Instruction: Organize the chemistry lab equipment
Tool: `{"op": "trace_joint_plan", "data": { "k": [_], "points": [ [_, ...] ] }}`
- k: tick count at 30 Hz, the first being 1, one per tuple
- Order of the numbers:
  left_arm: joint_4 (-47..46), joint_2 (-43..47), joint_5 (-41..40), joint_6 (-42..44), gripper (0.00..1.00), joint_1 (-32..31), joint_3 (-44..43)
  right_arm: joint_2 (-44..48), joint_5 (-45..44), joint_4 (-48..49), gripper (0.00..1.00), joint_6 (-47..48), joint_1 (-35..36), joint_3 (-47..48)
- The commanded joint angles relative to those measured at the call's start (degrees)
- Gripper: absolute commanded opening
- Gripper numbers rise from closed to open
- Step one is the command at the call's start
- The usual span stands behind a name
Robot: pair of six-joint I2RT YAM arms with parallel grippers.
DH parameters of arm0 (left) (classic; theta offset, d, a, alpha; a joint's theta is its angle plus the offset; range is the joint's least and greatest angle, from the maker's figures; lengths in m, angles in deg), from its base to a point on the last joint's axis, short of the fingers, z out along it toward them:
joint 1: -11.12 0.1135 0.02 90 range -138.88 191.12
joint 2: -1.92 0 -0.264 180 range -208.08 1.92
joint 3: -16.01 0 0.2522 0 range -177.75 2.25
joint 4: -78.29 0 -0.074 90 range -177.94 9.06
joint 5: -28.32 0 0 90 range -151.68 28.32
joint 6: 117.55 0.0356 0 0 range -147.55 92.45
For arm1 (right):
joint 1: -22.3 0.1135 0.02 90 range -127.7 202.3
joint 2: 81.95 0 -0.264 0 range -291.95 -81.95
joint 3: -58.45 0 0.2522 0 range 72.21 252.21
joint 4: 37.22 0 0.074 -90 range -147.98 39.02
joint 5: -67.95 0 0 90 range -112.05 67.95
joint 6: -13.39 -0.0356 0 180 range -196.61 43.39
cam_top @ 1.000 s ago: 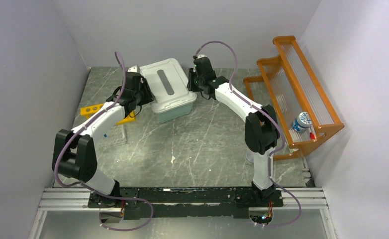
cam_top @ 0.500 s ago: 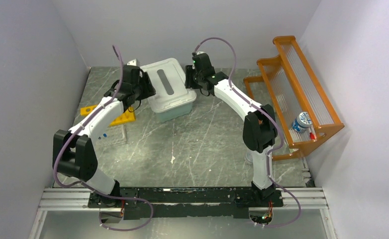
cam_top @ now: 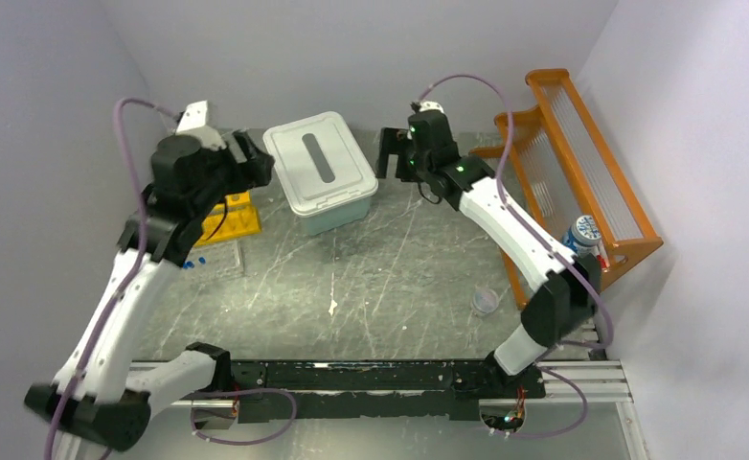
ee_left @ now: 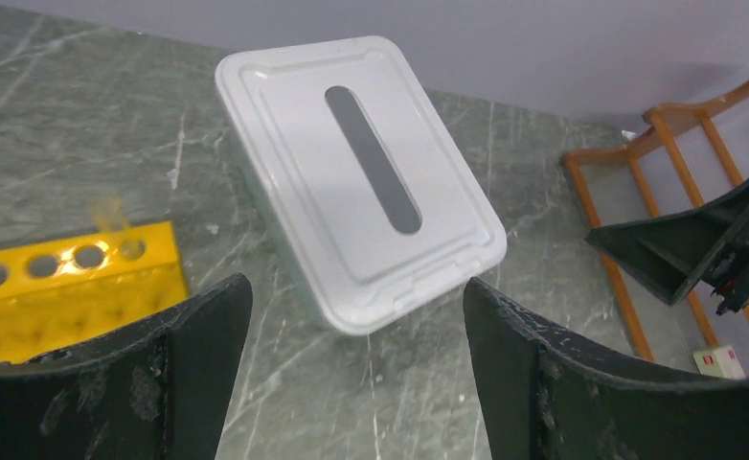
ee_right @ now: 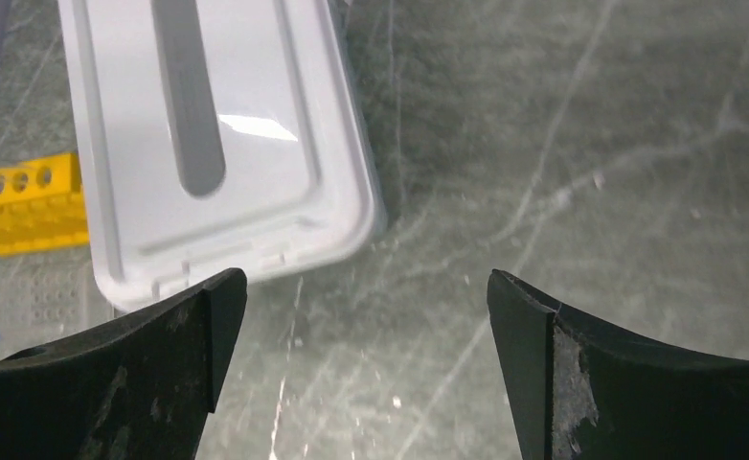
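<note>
A white lidded box (cam_top: 318,168) with a grey slot in its lid stands at the back middle of the table. My left gripper (cam_top: 256,163) hovers just left of it, open and empty; in the left wrist view the left gripper (ee_left: 354,316) has the box (ee_left: 356,172) ahead of its spread jaws. On the box's other side my right gripper (cam_top: 390,153) is apart from it, open and empty. The right wrist view has the right gripper (ee_right: 364,297) over bare table beside the box (ee_right: 208,144). A yellow tube rack (cam_top: 229,216) lies left of the box. A clear cup (cam_top: 486,300) stands front right.
An orange wooden shelf (cam_top: 572,182) runs along the right wall, with a blue-and-white container (cam_top: 581,235) on its lower end. A clear flat tray (cam_top: 213,259) with small blue bits lies in front of the yellow rack. Walls close in the left, back and right.
Both grippers opened wide and drew back from the box's sides. The left arm lifted and swung left; the right arm swung right. The box stayed in place.
</note>
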Motion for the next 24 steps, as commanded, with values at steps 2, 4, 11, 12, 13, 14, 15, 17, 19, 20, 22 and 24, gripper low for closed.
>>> {"op": "trace_joint_plan", "data": {
  "k": [2, 4, 11, 12, 13, 14, 15, 17, 19, 20, 22, 24],
  "points": [
    [15.5, 12.3, -2.0, 3.6, 0.84, 0.2, 2.6, 12.1, -5.7, -6.5, 0.99, -4.6, 1.1, -10.9],
    [21.3, 16.8, -3.9, 3.6, 0.83, 0.2, 3.1, 17.5, -7.2, -7.9, 1.0, -5.2, 1.4, -15.9],
    [34.7, 28.9, -9.3, 5.2, 0.84, 0.2, -2.1, 31.8, -8.2, -12.0, 0.99, -1.5, 1.6, -20.1],
    [36.0, 29.4, -10.1, 5.5, 0.84, 0.2, -4.0, 32.9, -8.5, -13.1, 1.0, -1.0, 1.6, -18.7],
    [37.1, 29.6, -10.3, 5.5, 0.84, 0.1, -5.9, 33.8, -8.8, -14.3, 1.0, -0.6, 1.7, -17.3],
    [38.2, 29.9, -10.8, 5.3, 0.84, 0.2, -7.6, 34.7, -9.4, -15.2, 1.0, -0.3, 1.7, -15.9],
    [39.1, 30.1, -10.9, 5.1, 0.84, 0.2, -8.8, 35.6, -10.0, -16.0, 1.0, 0.1, 1.7, -15.0],
    [40.8, 30.6, -10.6, 4.9, 0.84, 0.2, -10.5, 37.2, -10.6, -16.8, 1.0, 1.2, 1.7, -13.9],
    [42.6, 30.7, -10.9, 4.8, 0.84, 0.2, -11.6, 38.5, -10.2, -17.4, 1.0, 2.1, 1.7, -13.7],
    [43.3, 30.7, -11.2, 5.0, 0.84, 0.2, -12.2, 38.8, -9.5, -17.5, 1.0, 2.5, 1.7, -13.6],
    [44.6, 30.5, -12.0, 4.9, 0.85, 0.2, -13.0, 39.0, -8.9, -18.1, 1.0, 2.5, 1.7, -13.2],
    [45.1, 30.4, -12.0, 4.9, 0.85, 0.2, -13.4, 38.9, -9.4, -18.3, 1.0, 2.4, 1.7, -13.2]
  ]
}}
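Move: Below and ahead of both empty hands sits the lidded box: its lid's middle is about 15 cm forward, 9 cm right and 19 cm down from the left hand, and some 8 cm forward, 15 cm left and 10 cm down from the right. From the left hand, the yellow rack lies 9 cm ahead, 15 cm left; the clear rack is level, 15 cm left; both roughly 30 cm down. From the right hand, the plastic cup stands 17 cm back, 22 cm right, 23 cm lower. Drawing back from the closed box with fingers still wide open, both arms part: the left hand goes some 21 cm back and 10 cm left, rising a little and swinging slightly counter-clockwise. The right goes about 15 cm back and 12 cm right, staying nearly level at first, then climbing 9 cm as its fingers tip up about 10 degrees. Neither holds anything. ##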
